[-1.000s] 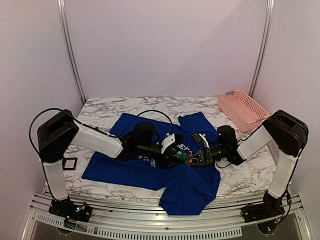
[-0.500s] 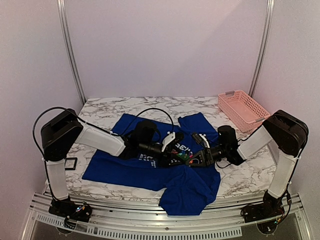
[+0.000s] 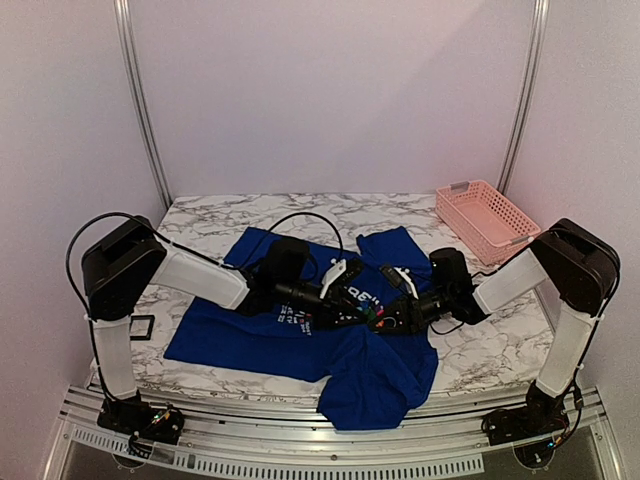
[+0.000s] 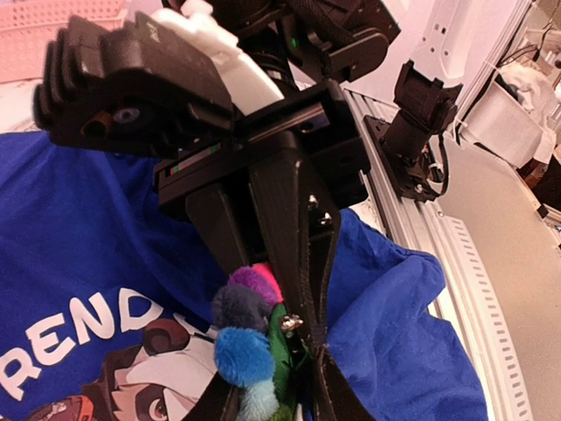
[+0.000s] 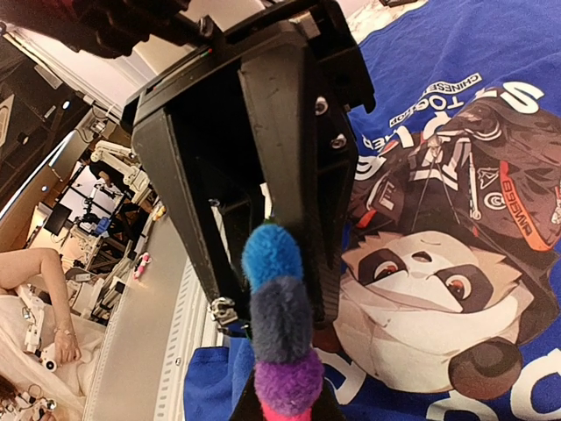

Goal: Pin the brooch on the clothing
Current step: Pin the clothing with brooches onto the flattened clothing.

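The clothing [image 3: 250, 340] is a royal-blue T-shirt spread on the marble table, its panda print [image 5: 421, 263] showing under both grippers. My right gripper [image 3: 385, 318] is shut on the brooch [image 3: 371, 313], a fluffy flower with blue, grey, purple and pink petals [image 5: 279, 324]. It holds it just above the print. My left gripper [image 3: 350, 302] meets it head-on. Its two black fingers [image 5: 302, 193] stand on either side of the brooch's [image 4: 245, 338] free end, close to the petals. Whether they press on it is hidden. A small metal clasp [image 4: 290, 323] shows on the green back.
A pink lattice basket [image 3: 487, 220] stands at the back right corner. A small black open-frame cube [image 3: 139, 327] sits near the left arm's upright. A fold of the shirt [image 3: 375, 395] hangs over the table's front edge onto the aluminium rail [image 3: 300, 455].
My left gripper has moved right up to the brooch, and its jaws have narrowed around it. The right gripper has kept its hold and shifted slightly back.
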Tool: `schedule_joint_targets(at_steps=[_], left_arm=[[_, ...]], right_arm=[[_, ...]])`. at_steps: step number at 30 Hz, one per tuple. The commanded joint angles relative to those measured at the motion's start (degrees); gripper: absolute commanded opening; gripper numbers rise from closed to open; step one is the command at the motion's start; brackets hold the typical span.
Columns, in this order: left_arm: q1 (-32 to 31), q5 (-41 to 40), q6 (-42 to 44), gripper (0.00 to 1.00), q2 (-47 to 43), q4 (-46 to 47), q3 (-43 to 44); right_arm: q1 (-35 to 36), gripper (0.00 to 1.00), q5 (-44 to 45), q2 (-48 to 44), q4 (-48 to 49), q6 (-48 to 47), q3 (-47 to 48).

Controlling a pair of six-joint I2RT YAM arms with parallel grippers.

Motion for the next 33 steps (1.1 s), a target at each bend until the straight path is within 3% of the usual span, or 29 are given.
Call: schedule_joint_targets(at_steps=[1,10,15,20,26,33], left_arm=[[-0.98,3.22,-0.34,0.28,1.44,2.21,1.89],[-1.03,3.48,1.96,0.26,0.54,-1.24,2.26],[-0.66,4.21,5.15,0.50,-0.22,-4.87,2.89],[0.69,6.10,11.24,0.64,-1.79,-12.23,4.02],[2.19,8.28,23.91,0.74,-2.72,-25.41,5.87],[2.80,7.39,33.09,0.74,-2.40,-33.29,7.20]], right_arm=[[1.04,0.00,1.30,-1.49,1.06,-0.85,2.27],[0.98,0.00,1.86,-1.19,1.84,-0.20,1.36],[0.33,0.00,2.14,-0.96,2.60,0.81,0.68],[-0.48,0.00,1.31,0.27,4.68,2.59,-0.14],[-0.53,0.00,0.70,0.84,4.29,2.43,0.10],[-0.52,0.00,0.32,1.64,3.34,1.93,0.41]])
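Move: The brooch sits in both grippers, with its middle only about 1 cm ahead and 1 cm right of the left hand, at its height, and some 2 cm ahead and 2 cm left of the right hand, which pinches the rim by its pink-purple pompoms. From the left hand, the panda print lies roughly 7 cm forward, 4 cm left and 8 cm below. The loose sleeve is about 13 cm back and 2 cm right, also 8 cm down. Opening wide from their narrow grip around the brooch, the left fingers release it after a brief hold. The left hand first eases back, then draws off to the left, about 3 cm in all, sinking slightly and turning some 15 degrees clockwise. The right hand keeps its pinch on the pompoms nearly in place. ##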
